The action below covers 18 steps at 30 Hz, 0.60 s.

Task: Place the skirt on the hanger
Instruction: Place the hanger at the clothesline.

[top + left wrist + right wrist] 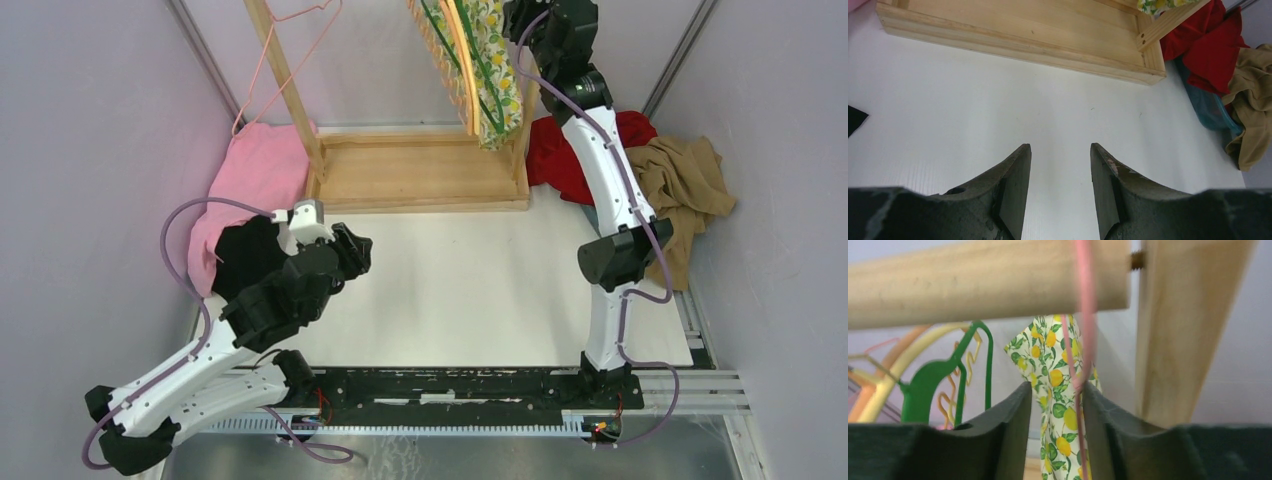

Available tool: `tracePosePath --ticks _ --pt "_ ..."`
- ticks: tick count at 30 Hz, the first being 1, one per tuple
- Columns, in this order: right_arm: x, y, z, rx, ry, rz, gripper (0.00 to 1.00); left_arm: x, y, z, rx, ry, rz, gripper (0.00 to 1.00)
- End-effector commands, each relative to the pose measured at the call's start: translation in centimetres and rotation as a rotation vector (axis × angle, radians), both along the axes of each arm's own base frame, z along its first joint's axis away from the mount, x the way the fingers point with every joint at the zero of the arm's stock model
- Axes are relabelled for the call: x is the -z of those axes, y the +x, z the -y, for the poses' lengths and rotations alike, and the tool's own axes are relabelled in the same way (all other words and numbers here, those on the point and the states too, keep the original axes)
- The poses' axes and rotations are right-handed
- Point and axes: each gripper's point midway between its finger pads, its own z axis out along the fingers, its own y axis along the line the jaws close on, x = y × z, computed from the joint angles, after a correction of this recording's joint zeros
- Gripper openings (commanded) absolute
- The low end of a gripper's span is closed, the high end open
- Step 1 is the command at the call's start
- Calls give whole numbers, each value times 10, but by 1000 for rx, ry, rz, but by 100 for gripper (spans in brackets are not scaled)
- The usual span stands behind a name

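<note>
The lemon-print skirt (1048, 345) hangs below the wooden rod (973, 280) of the rack, on the pink wire hanger (1084, 300) whose hook passes over the rod. In the top view the skirt (497, 75) shows at the rack's right end. My right gripper (1056, 384) is raised up there, its jaws apart. The pink wire runs down along the inner face of its right finger, and the skirt shows through the gap. My left gripper (1060, 146) hovers open and empty over the white table, left of centre (360, 250).
A green hanger (928, 385) and an orange-yellow hanger (893, 370) hang left of the skirt. Another pink wire hanger (290, 60) hangs by the rack's left post. Around the rack's wooden base (420, 175) lie a red garment (550, 150), a tan garment (690, 180) and a pink cloth (255, 170).
</note>
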Motion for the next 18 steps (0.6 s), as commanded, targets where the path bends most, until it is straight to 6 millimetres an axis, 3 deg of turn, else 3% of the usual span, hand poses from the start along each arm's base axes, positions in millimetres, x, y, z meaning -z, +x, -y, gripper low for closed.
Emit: tracePosePath --ticks 1,4,10,15,18 --pt "-46 -45 17 -11 27 72 54 -14 4 6 25 -12 41 54" --pt "-57 -79 26 -19 28 66 51 -15 2 8 37 -23 39 54" --pt "-68 -148 59 22 67 26 69 -17 -4 3 44 -39 36 54" --pt "-63 -206 103 147 76 -24 72 -15 -8 1 57 -28 22 54" --pt "-48 -230 133 249 50 -99 72 -8 -9 4 77 -2 -7 54"
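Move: The pink hanger's upper part sits at the right hand's fingers, already partly open, the hanger's middle about 2 cm ahead and 4 cm below. The rod crosses some 3 cm ahead and 5 cm above, the right post's top about 3 cm ahead and 6 cm right. The skirt hangs roughly 4 cm ahead, 2 cm left and 20 cm down; the green hanger about 4 cm ahead, 8 cm left and 6 cm down. From the left hand the pink hanger is about 36 cm ahead, 25 cm right and 20 cm up. Opening wider, the right hand lets go, dips slightly, then backs about 20 cm from the hanger, rightward and up. ##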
